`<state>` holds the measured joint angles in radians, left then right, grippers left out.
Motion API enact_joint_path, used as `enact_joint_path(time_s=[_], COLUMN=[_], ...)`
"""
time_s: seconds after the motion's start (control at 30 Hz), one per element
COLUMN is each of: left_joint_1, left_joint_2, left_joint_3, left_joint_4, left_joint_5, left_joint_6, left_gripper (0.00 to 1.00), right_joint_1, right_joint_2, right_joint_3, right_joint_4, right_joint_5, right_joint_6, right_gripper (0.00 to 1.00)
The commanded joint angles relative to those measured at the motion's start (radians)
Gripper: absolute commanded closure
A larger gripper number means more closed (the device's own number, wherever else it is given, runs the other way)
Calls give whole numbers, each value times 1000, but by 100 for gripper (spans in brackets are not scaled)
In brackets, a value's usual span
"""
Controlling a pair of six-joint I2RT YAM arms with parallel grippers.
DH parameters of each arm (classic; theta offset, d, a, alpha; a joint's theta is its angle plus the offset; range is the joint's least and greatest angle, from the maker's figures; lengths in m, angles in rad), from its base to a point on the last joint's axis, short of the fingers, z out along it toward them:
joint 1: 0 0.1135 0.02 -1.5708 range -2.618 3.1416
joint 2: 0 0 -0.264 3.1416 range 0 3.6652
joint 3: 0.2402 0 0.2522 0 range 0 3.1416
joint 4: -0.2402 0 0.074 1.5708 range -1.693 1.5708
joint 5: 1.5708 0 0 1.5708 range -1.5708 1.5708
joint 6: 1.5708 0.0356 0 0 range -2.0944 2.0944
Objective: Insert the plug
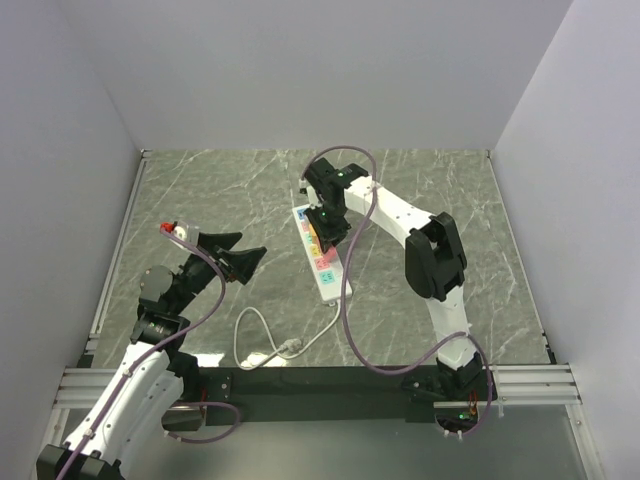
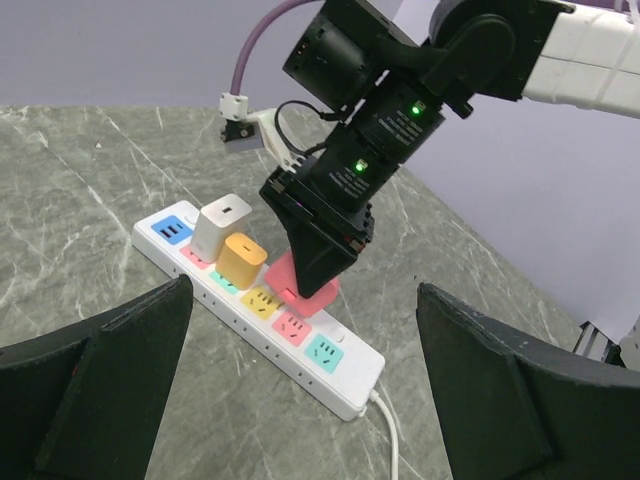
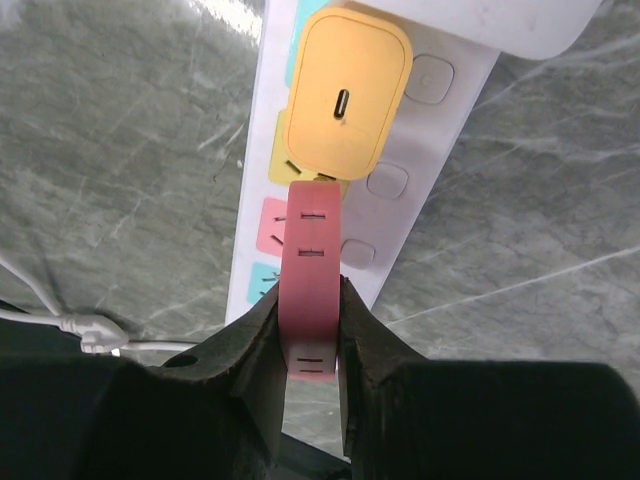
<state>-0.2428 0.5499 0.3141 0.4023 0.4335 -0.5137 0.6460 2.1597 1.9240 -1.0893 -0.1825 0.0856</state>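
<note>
A white power strip [image 1: 318, 262] [image 2: 205, 315] [image 3: 450, 130] lies mid-table with coloured sockets. A white plug [image 2: 220, 226] and a yellow plug [image 2: 242, 260] [image 3: 346, 95] sit in it. My right gripper [image 1: 326, 240] [image 3: 310, 330] is shut on a flat pink plug [image 3: 310, 280] [image 2: 318, 297], held just above the strip next to the yellow plug, over the yellow socket [image 2: 262, 304]. The pink socket [image 2: 293, 328] and teal socket [image 2: 327, 351] show bare. My left gripper [image 1: 245, 262] [image 2: 300, 400] hovers open to the strip's left, holding nothing.
The strip's white cable [image 1: 262, 345] [image 2: 392, 440] loops toward the near edge and ends in a connector [image 1: 290, 347] [image 3: 95, 335]. Grey walls enclose the marble table [image 1: 440, 200] on three sides, and a black rail runs along the near edge.
</note>
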Motion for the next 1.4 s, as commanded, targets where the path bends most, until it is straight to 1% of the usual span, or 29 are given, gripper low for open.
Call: enact_joint_path(time_s=[0.0,0.13,0.23,0.33,0.47,0.7,0.87,1.1,1.37], left_joint_1=[10,13,14,16,17,16,17,17,17], left_joint_2=[-16,-18,-19,-21,-24,-22,-24,-25,-25], left_joint_3=[-4,-6,-6,-6,-4,-6,-6,-6,-7], left_joint_4=[40,41,41,40,38,38,36,38,38], left_joint_5=[24,30,31,34,36,39,39,40,40], left_joint_6=[-9,-11,-14,-14,-13,-16,-14,-17,-17], left_gripper=[1,1,1,1,1,1,1,0,1], right_joint_1=[30,35,41,47,53,69,69,70,70], right_joint_2=[-78,-116,-139,-175,-189,-198,-207,-181,-138], right_joint_3=[-74,-123,-123,-118,-117,-206,-233,-206,-140], right_joint_4=[-11,-7,-11,-7,-38,-55,-63,-35,-54], right_joint_5=[17,20,58,40,46,21,17,14,29], right_joint_6=[23,31,48,49,49,51,49,59,52], right_gripper=[100,100,100,100,100,100,100,100,100])
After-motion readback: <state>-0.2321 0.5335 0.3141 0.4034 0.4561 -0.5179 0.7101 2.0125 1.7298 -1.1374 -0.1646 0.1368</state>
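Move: Behind the held red plug lies the lower pink socket, about 3 cm back and 2 cm to the right hand's left, some 4 cm below. The teal socket is roughly 7 cm back and 1 cm left; the yellow socket about 1 cm ahead and 3 cm left. The orange plug stands some 5 cm ahead and 3 cm left. From the left hand the pink socket is about 10 cm ahead, 15 cm right and 21 cm below. Drawing the held red plug back along the power strip, the right hand travels about 7 cm and a little right: level at first, then up and over by some 2 cm and down again, tilting slightly. It then eases about 1 cm forward-left, bringing the prongs to the near edge of the lower pink socket. The fingers keep their grip. ##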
